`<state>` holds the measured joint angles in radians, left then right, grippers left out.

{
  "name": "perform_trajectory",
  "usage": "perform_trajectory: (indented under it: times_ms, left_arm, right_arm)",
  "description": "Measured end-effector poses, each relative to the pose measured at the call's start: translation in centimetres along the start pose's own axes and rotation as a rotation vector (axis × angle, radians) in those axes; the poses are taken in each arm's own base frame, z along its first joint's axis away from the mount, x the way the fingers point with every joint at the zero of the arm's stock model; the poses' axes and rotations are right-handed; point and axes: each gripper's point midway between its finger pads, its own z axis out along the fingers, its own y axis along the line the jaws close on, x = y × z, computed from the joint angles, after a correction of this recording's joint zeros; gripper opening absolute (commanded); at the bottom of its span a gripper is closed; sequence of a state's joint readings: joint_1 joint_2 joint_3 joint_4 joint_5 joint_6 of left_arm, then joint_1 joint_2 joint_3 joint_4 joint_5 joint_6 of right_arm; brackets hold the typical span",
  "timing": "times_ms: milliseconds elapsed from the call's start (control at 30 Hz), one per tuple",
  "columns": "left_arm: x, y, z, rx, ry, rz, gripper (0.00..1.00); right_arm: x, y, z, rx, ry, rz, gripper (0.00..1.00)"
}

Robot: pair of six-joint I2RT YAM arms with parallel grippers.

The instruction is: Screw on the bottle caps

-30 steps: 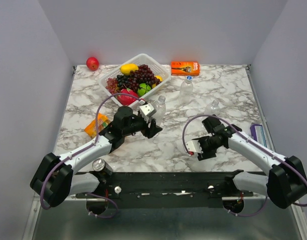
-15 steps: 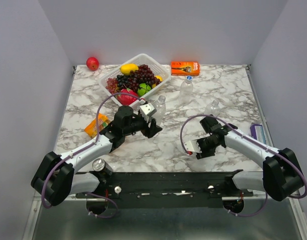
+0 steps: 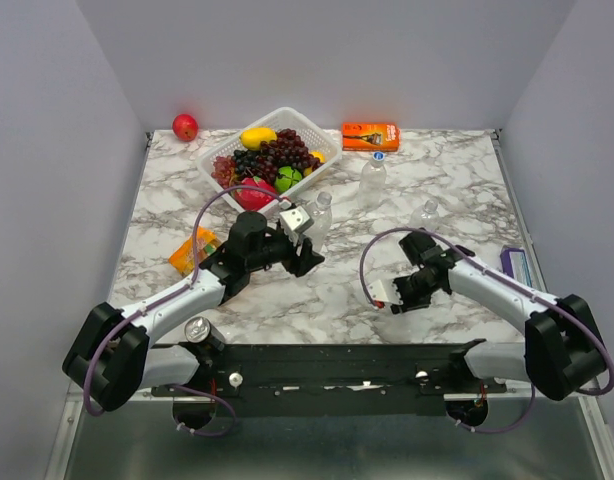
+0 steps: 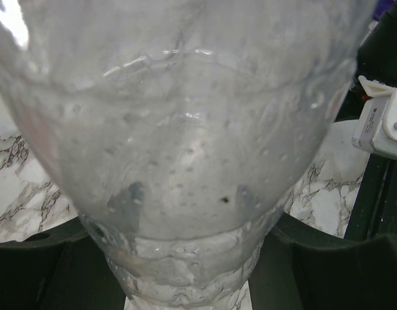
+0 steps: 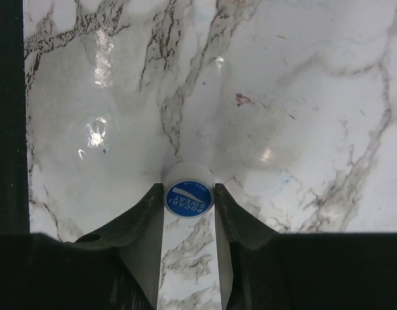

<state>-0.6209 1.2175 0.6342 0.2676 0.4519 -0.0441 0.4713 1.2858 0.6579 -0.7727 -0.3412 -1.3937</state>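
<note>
A clear bottle (image 3: 320,214) stands left of centre, and my left gripper (image 3: 311,246) is shut on its lower body. In the left wrist view the bottle (image 4: 185,148) fills the frame between dark fingers (image 4: 43,271). My right gripper (image 3: 405,298) points down at the marble near the front. In the right wrist view a blue bottle cap (image 5: 189,197) lies flat on the table, with both jaws touching its sides. Two more bottles stand further back, one (image 3: 373,178) with a blue cap (image 3: 378,156) on it, the other (image 3: 427,214) to its right.
A white basket (image 3: 287,115) of fruit stands at the back left, with a red apple (image 3: 185,127) beyond it. An orange box (image 3: 371,135) lies at the back. An orange packet (image 3: 185,256), a silver can (image 3: 198,329) and a purple item (image 3: 517,268) lie near the edges.
My right gripper has shifted a little left and its jaws have closed in onto the blue cap. The left arm and its bottle have stayed put.
</note>
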Motion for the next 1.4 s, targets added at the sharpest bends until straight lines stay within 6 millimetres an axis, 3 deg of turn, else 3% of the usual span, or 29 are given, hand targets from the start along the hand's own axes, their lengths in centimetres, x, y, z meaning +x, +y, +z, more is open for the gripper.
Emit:
perform_trajectory:
  times_ms: [67,133,233,333,400,467,600,767,1100,1400]
  left_arm:
    - [0.1,-0.1,0.1,0.008,0.004,0.012,0.00]
    - [0.3,-0.4,0.2,0.026,0.003,0.047,0.00]
    - [1.2,-1.5,0.4,0.071,-0.005,0.115,0.00]
    - [3.3,-2.9,0.9,0.130,-0.001,0.171,0.00]
    - [4.3,-3.3,1.5,0.156,0.002,0.193,0.00]
    - [4.9,-3.5,2.4,0.175,-0.011,0.224,0.00]
    - [4.8,-3.8,3.5,0.196,-0.054,0.286,0.00]
    - [3.8,-4.5,4.1,0.220,-0.114,0.340,0.00]
    - [3.3,-4.7,4.1,0.226,-0.132,0.340,0.00]
    - [5.0,-5.6,3.8,0.244,-0.094,0.219,0.00]
  right_arm:
    - [-0.5,-0.6,-1.0,0.023,-0.007,0.005,0.31]
    - [-1.9,-2.1,-3.3,0.074,-0.032,0.019,0.31]
    - [-5.7,-5.7,-8.9,0.189,-0.117,0.052,0.31]
    - [-10.3,-9.0,-15.6,0.297,-0.242,0.088,0.31]
    - [-12.7,-10.0,-18.9,0.337,-0.312,0.110,0.31]
    - [-14.5,-9.8,-20.6,0.331,-0.354,0.136,0.31]
    - [-17.6,-8.5,-21.1,0.250,-0.385,0.135,0.31]
    - [-20.4,-7.1,-19.8,0.152,-0.378,0.093,0.31]
    - [-20.3,-7.4,-19.2,0.141,-0.326,0.112,0.30]
    - [-21.1,-8.7,-22.1,0.237,-0.338,0.082,0.30]
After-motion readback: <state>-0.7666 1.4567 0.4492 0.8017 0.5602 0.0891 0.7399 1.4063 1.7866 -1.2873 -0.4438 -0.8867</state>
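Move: The blue cap, already pinched in the right fingers at the table, has to reach the mouth of the clear bottle that the left hand keeps upright: about 10 cm ahead of the right hand, 18 to its left and 27 above. An uncapped bottle stands 14 cm ahead of the right hand and 4 to its right; the capped one 28 ahead, 6 left. From the left hand, the cap lies 8 cm back, 22 right and 15 below. The cap goes up off the table in the right hand's kept pinch, climbing about 29 cm fast and swinging 13 cm left to the bottle mouth, bulging forward early and drawing back, while the wrist tilts some 25 degrees so the fingertips point more leftward. The left hand, still gripping the bottle, brings it about 5 cm each right, down and back, turning clockwise some 15 degrees. ##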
